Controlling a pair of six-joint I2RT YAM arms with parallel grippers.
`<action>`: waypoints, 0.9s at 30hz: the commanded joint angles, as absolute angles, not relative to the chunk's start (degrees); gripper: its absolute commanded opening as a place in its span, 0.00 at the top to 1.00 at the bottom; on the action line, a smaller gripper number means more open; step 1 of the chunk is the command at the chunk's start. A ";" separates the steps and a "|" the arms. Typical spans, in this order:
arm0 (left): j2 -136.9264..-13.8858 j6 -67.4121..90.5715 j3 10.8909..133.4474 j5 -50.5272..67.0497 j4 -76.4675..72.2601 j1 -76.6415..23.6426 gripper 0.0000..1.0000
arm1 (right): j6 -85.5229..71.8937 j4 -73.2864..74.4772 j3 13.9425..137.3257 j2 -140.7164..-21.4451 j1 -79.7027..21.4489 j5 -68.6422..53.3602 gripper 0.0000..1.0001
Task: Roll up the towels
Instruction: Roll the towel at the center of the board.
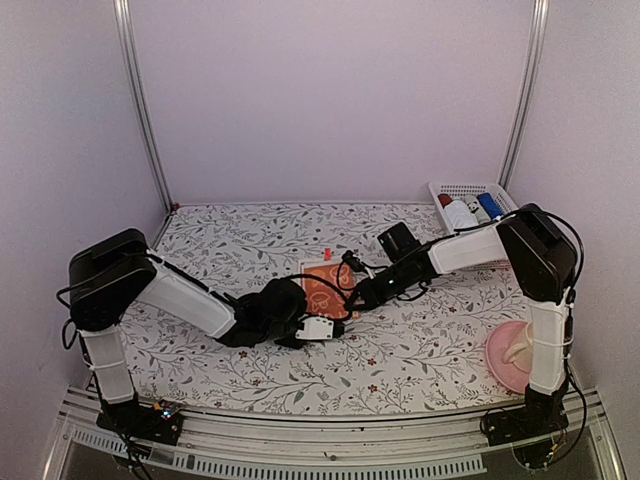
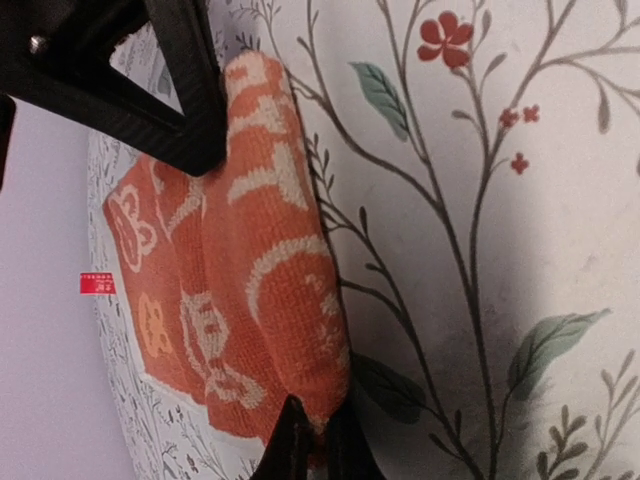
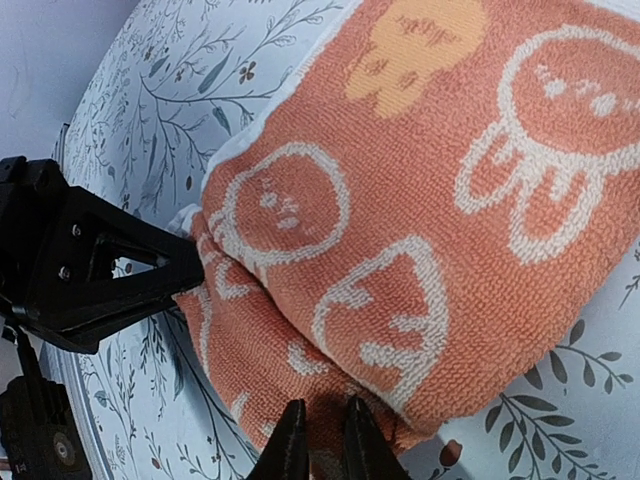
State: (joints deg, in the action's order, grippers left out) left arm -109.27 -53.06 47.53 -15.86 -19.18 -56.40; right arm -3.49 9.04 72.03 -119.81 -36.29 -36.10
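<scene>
One of the towels, orange-red with white cartoon faces (image 1: pixel 325 283), lies mid-table with its near edge rolled into a thick fold (image 2: pixel 280 290). My left gripper (image 1: pixel 312 318) is shut on one end of that fold; in its wrist view the fingertips (image 2: pixel 315 445) pinch the cloth. The right gripper (image 1: pixel 350 298) is slightly open at the other end, with cloth (image 3: pixel 420 200) bunched between its tips (image 3: pixel 322 440). Each wrist view shows the other gripper across the fold: the right one (image 2: pixel 190 130) and the left one (image 3: pixel 140 270).
A white basket (image 1: pixel 470 190) with rolled towels stands at the back right. A pink object (image 1: pixel 512 355) sits near the right arm's base. A small red tag (image 1: pixel 327 250) lies just behind the towel. Frame posts rise at both back corners.
</scene>
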 commanded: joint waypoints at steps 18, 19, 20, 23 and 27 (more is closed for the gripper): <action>-106.26 -45.39 61.60 23.76 23.67 -45.24 1.00 | 28.32 -11.82 38.53 -82.95 -47.07 -14.16 0.28; -106.79 -45.36 62.49 25.09 24.95 -44.72 1.00 | 31.13 -13.20 37.40 -82.66 -48.74 -12.87 0.28; -107.46 -45.35 63.40 26.37 26.23 -44.25 1.00 | 32.57 -13.87 37.00 -83.00 -50.11 -11.94 0.28; -109.41 -45.29 66.37 30.24 29.95 -42.66 1.00 | 36.45 -15.00 37.72 -85.93 -54.19 -7.85 0.27; -111.85 -45.18 69.37 34.36 33.87 -40.32 1.00 | 40.77 -16.36 39.75 -91.02 -57.57 -3.35 0.28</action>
State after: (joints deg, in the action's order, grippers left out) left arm -109.45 -45.69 66.78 27.40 27.07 -42.59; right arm 33.52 -12.16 37.95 -86.96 -55.33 -10.44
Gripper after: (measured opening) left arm 0.042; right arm 0.726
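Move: The towel's rolled near edge has its middle roughly 5 cm to the right of the left hand and 2 cm farther out, at about its height. From the right hand it is about 5 cm to the left, 2 cm nearer the robot and 1 cm below. Each hand already pinches one end. The flat part's middle lies some 7 cm farther out than the rolled edge, and a red tag lies about 14 cm beyond that edge. The towel's rolled edge stays pinched at its left end while the left hand draws it back towards the robot some 4 cm, rising slightly, its fingers tipping about 50 degrees to point mostly down. The right fingers open wide and come free of the other end; that hand arcs up about 8 cm and back 12 cm, fingers swinging forward, then starts sinking on the robot's side of the roll. ##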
